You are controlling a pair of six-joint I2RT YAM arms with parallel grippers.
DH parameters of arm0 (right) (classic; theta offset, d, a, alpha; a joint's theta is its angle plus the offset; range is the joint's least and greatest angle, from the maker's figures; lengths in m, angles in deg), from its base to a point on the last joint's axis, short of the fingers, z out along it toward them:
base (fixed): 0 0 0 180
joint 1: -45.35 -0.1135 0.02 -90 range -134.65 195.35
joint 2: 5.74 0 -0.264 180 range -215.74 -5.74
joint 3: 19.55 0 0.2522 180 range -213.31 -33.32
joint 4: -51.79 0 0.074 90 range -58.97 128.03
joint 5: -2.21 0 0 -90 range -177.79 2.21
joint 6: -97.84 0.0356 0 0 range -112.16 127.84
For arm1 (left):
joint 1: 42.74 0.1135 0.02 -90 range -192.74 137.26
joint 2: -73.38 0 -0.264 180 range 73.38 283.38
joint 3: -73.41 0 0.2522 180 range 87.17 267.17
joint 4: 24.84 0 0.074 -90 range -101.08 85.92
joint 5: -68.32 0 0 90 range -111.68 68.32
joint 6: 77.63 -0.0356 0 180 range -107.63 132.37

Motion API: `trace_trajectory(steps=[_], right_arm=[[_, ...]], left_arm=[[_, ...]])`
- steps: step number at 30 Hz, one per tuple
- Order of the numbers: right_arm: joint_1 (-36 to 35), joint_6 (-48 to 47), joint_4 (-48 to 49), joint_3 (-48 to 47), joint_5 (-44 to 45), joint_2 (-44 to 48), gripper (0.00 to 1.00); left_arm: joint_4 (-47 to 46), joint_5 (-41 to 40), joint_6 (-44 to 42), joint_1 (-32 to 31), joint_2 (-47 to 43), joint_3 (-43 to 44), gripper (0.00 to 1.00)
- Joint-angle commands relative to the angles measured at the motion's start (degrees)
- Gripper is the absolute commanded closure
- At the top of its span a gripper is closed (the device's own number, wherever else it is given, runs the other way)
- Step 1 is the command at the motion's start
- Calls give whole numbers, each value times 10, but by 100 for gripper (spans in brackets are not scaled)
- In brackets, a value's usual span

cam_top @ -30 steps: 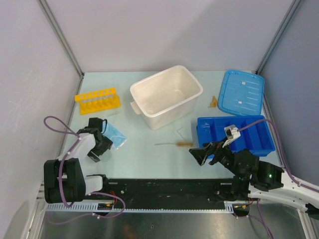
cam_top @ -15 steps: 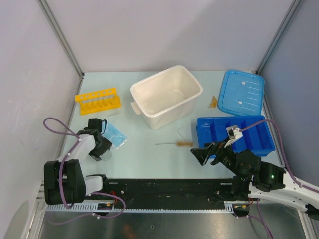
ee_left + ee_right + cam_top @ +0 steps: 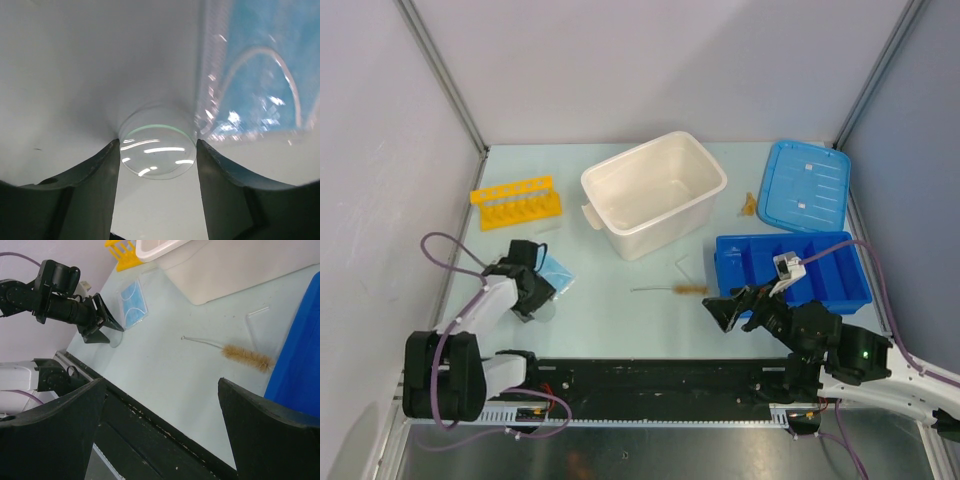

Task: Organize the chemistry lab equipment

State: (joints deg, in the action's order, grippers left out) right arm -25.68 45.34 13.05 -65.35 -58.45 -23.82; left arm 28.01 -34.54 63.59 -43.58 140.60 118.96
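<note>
My left gripper (image 3: pixel 534 300) is low on the table at the left, its fingers pressed on either side of a small clear round dish (image 3: pixel 157 155). Just beyond it lies the pale blue square piece (image 3: pixel 552 270) in a clear sleeve (image 3: pixel 260 65). The thin wire brush (image 3: pixel 675 289) with tan bristles (image 3: pixel 247 356) lies mid-table. A clear piece (image 3: pixel 685 265) lies just behind it. The yellow holed rack (image 3: pixel 517 203) stands at the back left. A tiny amber piece (image 3: pixel 749 205) sits beside the blue lid. My right gripper (image 3: pixel 730 308) hovers open near the front edge (image 3: pixel 162 382), holding nothing.
A big white tub (image 3: pixel 610 170) stands at the back centre. A blue lid (image 3: pixel 805 185) lies at the back right. In front of the lid is a blue divided tray (image 3: pixel 790 272). A black rail (image 3: pixel 650 375) runs along the near edge, with walls on both sides.
My left gripper has slid a little right, and its fingers have narrowed onto the clear round dish. The right arm has barely moved.
</note>
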Motion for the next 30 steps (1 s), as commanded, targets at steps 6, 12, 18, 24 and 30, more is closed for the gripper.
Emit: trace_trajectory(steps=[6,12,18,24,30], right_arm=[[3,1,22,-2,17,-20,1],[4,5,22,-1,20,-39,1],[5,10,67,10,-6,-106,3],[12,42,202,45,-54,-207,19],[43,77,377,88,-117,-287,37]], left_arm=[[-15,70,104,-205,17,16,48],[-16,73,141,-355,106,128,48],[-16,88,152,-424,168,205,48],[-17,102,177,-447,153,222,49],[-22,119,223,-464,97,224,49]])
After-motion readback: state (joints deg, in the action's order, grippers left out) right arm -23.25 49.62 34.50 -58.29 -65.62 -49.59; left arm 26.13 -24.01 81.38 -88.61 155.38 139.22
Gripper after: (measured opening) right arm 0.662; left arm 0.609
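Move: The left gripper already pinches the clear round dish just over the table. The right gripper, where the dish is being taken, is about 43 cm to its right, 6 cm back and 22 cm higher; the bottle brush is 34 cm right and 5 cm ahead, the face mask 9 cm straight ahead. From the right hand, the dish is 43 cm left, 6 cm ahead and 22 cm down, the brush 9 cm left and 11 cm ahead, the blue bin 24 cm right and 14 cm ahead. Keeping its pinch on the clear dish, the left hand sweeps it about 25 cm to the right towards the right gripper, turning some 30 degrees clockwise and rising 5 cm, mostly in the second half. The right hand, empty, starts late, sinking about 8 cm and moving nearly as far left to meet it, tipping slightly down as its wide-open fingers close to about two thirds. ##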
